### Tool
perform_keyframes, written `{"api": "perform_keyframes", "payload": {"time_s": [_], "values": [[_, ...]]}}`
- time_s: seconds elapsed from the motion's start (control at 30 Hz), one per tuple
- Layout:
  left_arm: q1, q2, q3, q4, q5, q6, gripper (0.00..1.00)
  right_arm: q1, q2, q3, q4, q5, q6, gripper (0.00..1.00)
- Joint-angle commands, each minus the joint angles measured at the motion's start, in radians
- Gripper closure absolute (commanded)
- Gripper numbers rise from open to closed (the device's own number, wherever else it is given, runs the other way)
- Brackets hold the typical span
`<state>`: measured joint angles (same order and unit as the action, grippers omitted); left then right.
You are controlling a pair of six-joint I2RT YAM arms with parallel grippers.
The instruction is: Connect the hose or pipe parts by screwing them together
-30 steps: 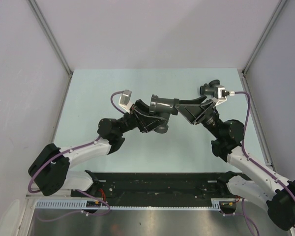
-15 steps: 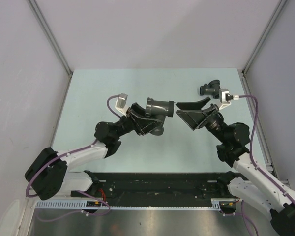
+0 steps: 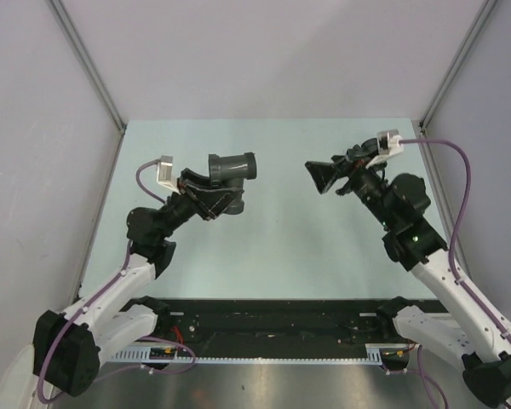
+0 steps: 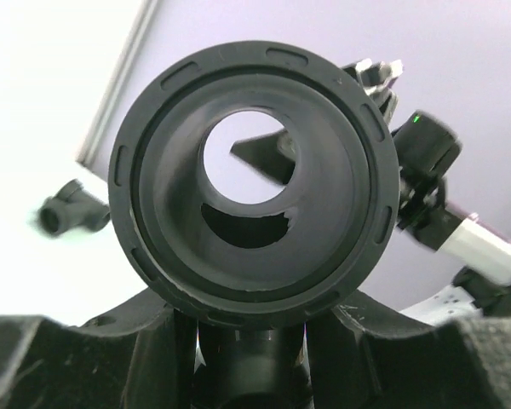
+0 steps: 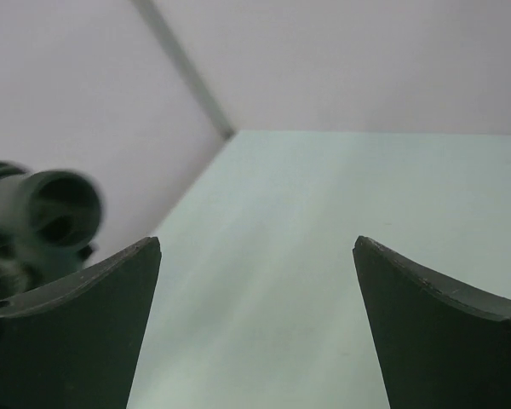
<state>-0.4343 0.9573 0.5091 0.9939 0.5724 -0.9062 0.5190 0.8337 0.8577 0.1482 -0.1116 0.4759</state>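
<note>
A dark grey flared-end tube (image 3: 232, 168) hangs above the table's left half, its wide mouth pointing left. My left gripper (image 3: 217, 194) is shut on the tube's lower stem. In the left wrist view the tube's ribbed mouth (image 4: 254, 179) fills the frame above my left gripper (image 4: 251, 341). My right gripper (image 3: 317, 177) stands open and empty, well to the right of the tube. The right wrist view shows the right gripper (image 5: 255, 243) over bare table, with the tube (image 5: 55, 209) blurred at the left. The small branched fitting (image 4: 68, 209) lies on the table, and my right wrist partly hides the fitting (image 3: 353, 156).
The pale green table (image 3: 272, 239) is boxed in by grey walls with metal corner posts (image 3: 85, 68). Purple cables loop off both wrists, one high at the right (image 3: 456, 162). A black rail (image 3: 272, 311) runs along the near edge between the arm bases.
My right gripper has opened, let go of the tube's end and drawn back to the right. My left arm has carried the tube left and towards the back.
</note>
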Motion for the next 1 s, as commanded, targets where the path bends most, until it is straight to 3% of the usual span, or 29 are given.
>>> {"api": "perform_keyframes", "payload": {"time_s": [0.0,0.1,0.23,0.33,0.6,0.97], "values": [[0.1,-0.057,0.009,-0.218,0.144,0.088,1.0,-0.072,0.181,0.161,-0.266,0.238,-0.325,0.0],[0.152,-0.072,0.031,-0.339,0.21,0.171,1.0,-0.175,0.32,0.201,-0.3,0.322,-0.368,0.0],[0.16,-0.091,0.104,-0.636,0.234,0.369,0.99,-0.344,0.505,0.217,-0.24,0.26,-0.358,0.01],[0.16,-0.109,0.121,-0.753,0.235,0.504,1.0,-0.447,0.655,0.26,-0.229,0.227,-0.368,0.01],[0.16,-0.173,0.086,-0.77,0.162,0.566,1.0,-0.641,0.929,0.389,-0.159,0.066,-0.332,0.08],[0.16,-0.137,0.124,-0.844,0.147,0.607,1.0,-0.717,1.188,0.613,-0.093,-0.068,-0.433,0.04]]}}
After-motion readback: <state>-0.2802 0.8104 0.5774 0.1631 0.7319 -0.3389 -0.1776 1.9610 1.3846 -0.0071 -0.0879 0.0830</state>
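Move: The grey T-fitting still lying on the table, the only thing near the right hand's way out, is some 30 cm ahead of the empty right hand, about 22 cm to its right and roughly 34 cm below. The pipe piece that the left hand holds hangs in the air about 28 cm to the right hand's left, level with it in reach and height. From the left hand the T-fitting lies about 34 cm ahead, 47 cm right and 32 cm down. The T-fitting on the table is what the right hand swoops to: forward at first, then steeply down and right, and lastly forward almost level, nearly 50 cm in all. The wrist swings clockwise and tips the wide-open fingers down, stopping close above the fitting's right side. The left hand keeps its grip on the pipe piece, lowering it some 11 cm and rolling its left side up. ##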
